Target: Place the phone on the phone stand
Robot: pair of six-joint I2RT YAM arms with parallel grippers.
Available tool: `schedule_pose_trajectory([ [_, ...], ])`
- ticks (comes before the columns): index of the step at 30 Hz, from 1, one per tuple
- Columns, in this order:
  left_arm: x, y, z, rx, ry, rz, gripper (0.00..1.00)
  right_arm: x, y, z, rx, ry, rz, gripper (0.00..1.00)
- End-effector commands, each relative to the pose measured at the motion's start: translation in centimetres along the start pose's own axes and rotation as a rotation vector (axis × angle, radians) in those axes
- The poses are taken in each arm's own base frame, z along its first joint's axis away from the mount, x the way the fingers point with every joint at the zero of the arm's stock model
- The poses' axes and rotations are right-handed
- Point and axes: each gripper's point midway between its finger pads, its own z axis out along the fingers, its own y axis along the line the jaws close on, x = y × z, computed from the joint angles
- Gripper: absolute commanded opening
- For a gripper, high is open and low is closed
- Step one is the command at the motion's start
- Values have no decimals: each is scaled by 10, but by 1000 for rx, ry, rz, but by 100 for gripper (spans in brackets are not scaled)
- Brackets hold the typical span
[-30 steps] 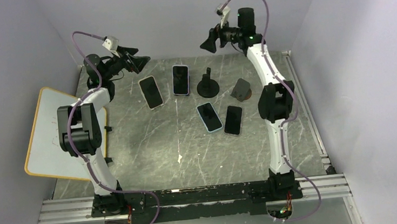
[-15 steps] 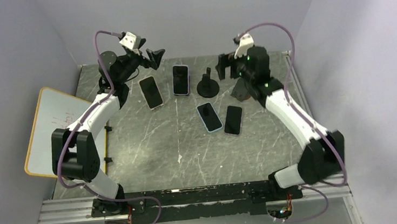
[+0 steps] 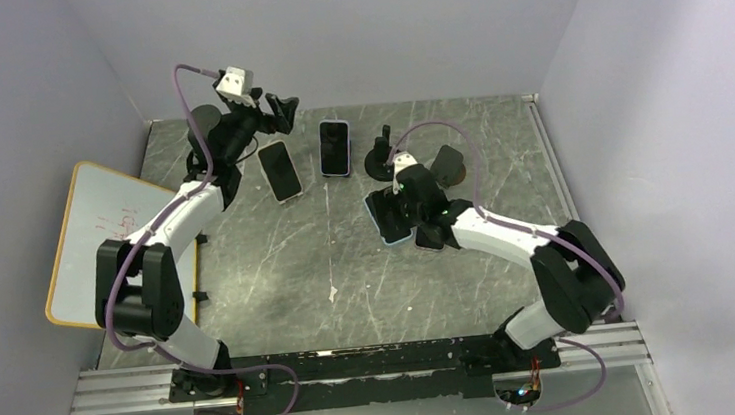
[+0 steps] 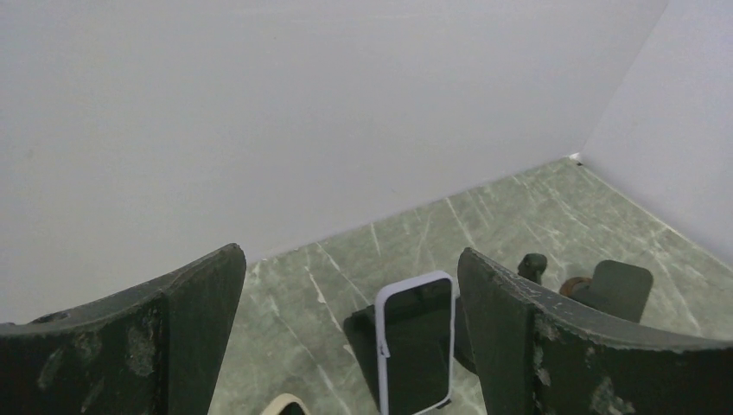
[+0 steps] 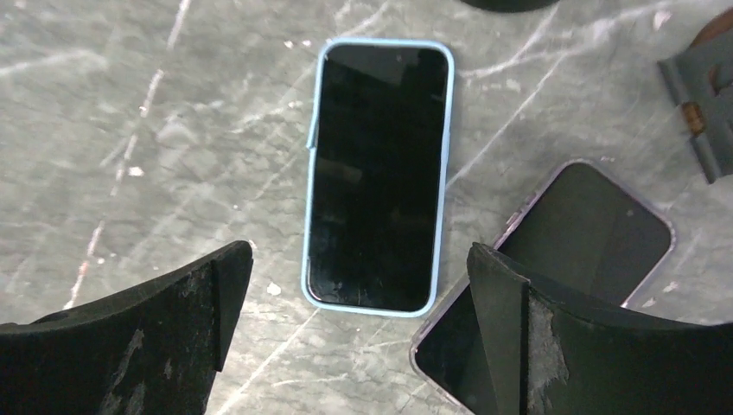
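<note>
Four phones are on the marble table. A blue-cased phone (image 5: 378, 173) lies flat, screen up, with a purple-cased phone (image 5: 553, 259) to its right. My right gripper (image 5: 359, 320) hovers open just above the blue phone's near end (image 3: 386, 228), holding nothing. A black round phone stand (image 3: 382, 156) with a post and a grey wedge stand (image 3: 448, 163) sit behind these phones. My left gripper (image 3: 285, 112) is open and raised at the back left. It faces a white-cased phone (image 4: 417, 341), and a cream-cased phone (image 3: 280, 170) is below it.
A whiteboard with an orange rim (image 3: 96, 246) lies at the table's left edge. Walls enclose the back and both sides. The white-cased phone (image 3: 335, 148) stands propped up left of the round stand. The grey wedge (image 5: 704, 104) is at the right wrist view's right edge.
My right arm has swung down from the back wall to just above the blue phone. The left gripper has shifted right and stayed raised. No phone has moved.
</note>
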Motion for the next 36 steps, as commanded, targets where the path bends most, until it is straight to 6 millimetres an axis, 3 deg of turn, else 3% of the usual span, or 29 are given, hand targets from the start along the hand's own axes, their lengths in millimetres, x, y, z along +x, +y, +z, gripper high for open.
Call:
schedule_pose_trajectory([
  [1, 1, -30, -3, 40, -26, -62, 96, -4, 5, 13, -9, -14, 39, 100],
  [7, 40, -78, -4, 47, 20, -124, 95, 5, 14, 29, -48, 26, 38, 100],
  [15, 93, -108, -11, -1, 129, -216, 95, 29, 6, 39, 3, 47, 40, 100],
  [23, 154, -117, -32, -53, 320, -358, 93, 41, 5, 43, 0, 54, 34, 100],
  [33, 228, -123, -78, -142, 514, -435, 93, 67, 2, 49, 7, 106, 31, 99],
  [36, 244, -126, -93, -151, 545, -468, 93, 74, -2, 51, 29, 127, 30, 94],
])
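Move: Almost under the open right hand lies the blue-edged phone, about 3 cm ahead, 1 cm left and 9 cm down; the dark phone is some 10 cm to the right of it and 3 cm nearer, the round black stand about 13 cm beyond it. From the left hand the blue-edged phone is roughly 13 cm back, 21 cm right and 31 cm below, while the phone on the middle stand is about 9 cm right, 1 cm ahead and 24 cm below. Sinking about 7 cm almost straight down, fast at first and then slowly, the right hand brings its wide-open fingers low astride the blue-edged phone. The open left hand swings right, down and back, then mostly down, dropping 22 cm in all while tipping its fingers down over 35 degrees, towards the same phone; it stays clear of it. ##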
